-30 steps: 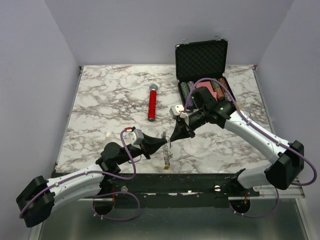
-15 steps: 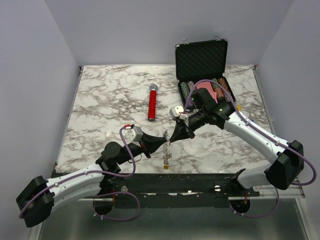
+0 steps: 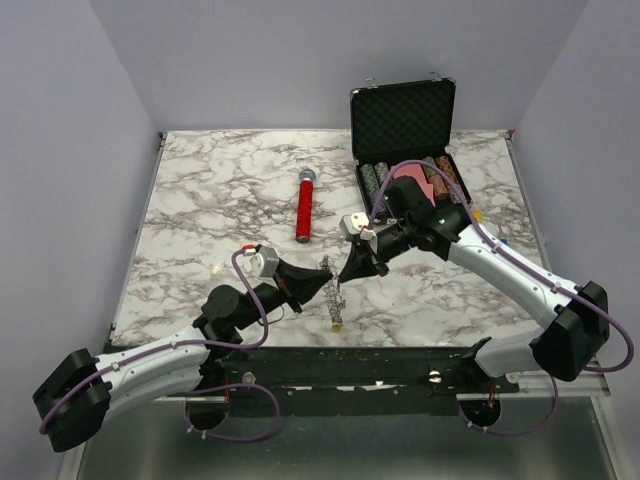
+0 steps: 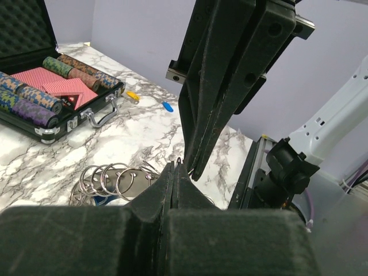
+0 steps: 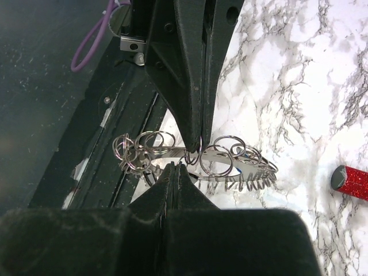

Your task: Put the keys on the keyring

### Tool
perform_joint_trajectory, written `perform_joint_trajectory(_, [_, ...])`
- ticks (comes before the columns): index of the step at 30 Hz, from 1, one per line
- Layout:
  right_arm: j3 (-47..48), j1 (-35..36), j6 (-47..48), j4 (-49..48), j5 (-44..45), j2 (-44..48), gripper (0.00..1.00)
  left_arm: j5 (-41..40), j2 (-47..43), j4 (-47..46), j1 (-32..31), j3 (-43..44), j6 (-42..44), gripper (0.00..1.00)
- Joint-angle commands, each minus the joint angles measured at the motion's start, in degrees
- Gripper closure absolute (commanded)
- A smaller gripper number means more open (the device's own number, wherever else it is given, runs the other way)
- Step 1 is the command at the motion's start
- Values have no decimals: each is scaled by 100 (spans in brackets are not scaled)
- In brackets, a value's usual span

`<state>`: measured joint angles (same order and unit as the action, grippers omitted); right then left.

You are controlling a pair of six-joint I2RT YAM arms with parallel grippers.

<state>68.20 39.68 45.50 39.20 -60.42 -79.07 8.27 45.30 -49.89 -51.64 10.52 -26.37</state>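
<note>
The keyring (image 3: 334,298) is a thin metal loop strung with several small split rings (image 5: 221,156), held off the marble near the table's front edge, its yellow tag (image 3: 337,326) dangling. My left gripper (image 3: 327,284) is shut, with one small ring poking out at its tip (image 4: 179,161). My right gripper (image 3: 342,279) meets it tip to tip from the far side, shut on the loop's band (image 5: 172,154). Of the keys, only a blue head (image 4: 102,200) shows under the rings in the left wrist view; my fingers hide the rest.
A red-handled microphone (image 3: 304,206) lies mid-table. An open black case (image 3: 403,122) of poker chips (image 4: 31,100) stands at the back right. A small blue piece (image 4: 167,106) and a yellow one (image 4: 133,95) lie on the marble near the case. The table's front edge (image 3: 330,346) is just below the tag.
My left gripper has barely moved. The keyring and its tag have come up slightly. Both jaws stayed shut.
</note>
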Motion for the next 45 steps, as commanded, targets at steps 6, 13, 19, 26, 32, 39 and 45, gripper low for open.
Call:
perform_joint_trajectory(6, [-176,57,-120,193,-189,111,93,-564,216,-1338,-66,-103,-263,100])
perform_joint_trajectory(13, [-27,-127,-23,518,-593,260,73,-458,199,-1568,-66,-323,-53,100])
perform_joint_trajectory(19, [202,-758,38,878,-1260,444,62,-143,207,-1883,-66,-516,61,100])
perform_joint_trajectory(26, [-131,-989,-1549,-437,-1454,454,58,561,550,-2525,-66,-481,352,100])
perform_joint_trajectory(32, [-150,-866,-2044,-765,-1367,331,56,491,919,-2727,-66,-209,405,100])
perform_joint_trajectory(39, [-316,-760,-2422,-1134,-1148,225,53,272,1393,-3290,-101,-59,396,100])
perform_joint_trajectory(45, [-422,-716,-2590,-1318,-928,172,53,96,1631,-3651,-162,-33,387,100])
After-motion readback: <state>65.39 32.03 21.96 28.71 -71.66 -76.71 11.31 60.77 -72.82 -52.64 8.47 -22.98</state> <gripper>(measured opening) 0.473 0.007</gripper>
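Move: The keyring with its bunch of small rings hangs at the left fingertips, its middle roughly 3 cm below them and otherwise about level with them. From the right fingertips, which sit at the same spot, it lies about 1 cm to the left and 3 cm down. Beyond, on the table some 15 cm below the right hand, the red microphone lies about 28 cm ahead and 6 cm left, the chip case about 33 cm ahead and 18 cm right. Up and to its right, the right hand opens its fingers to about half and backs off the keyring by some 4 cm, then eases back left nearly 2 cm, rolling about 20 degrees around its fingers. The left hand keeps its pinch, lifts and draws back slightly, then shifts about 1.5 cm right and sinks again. ##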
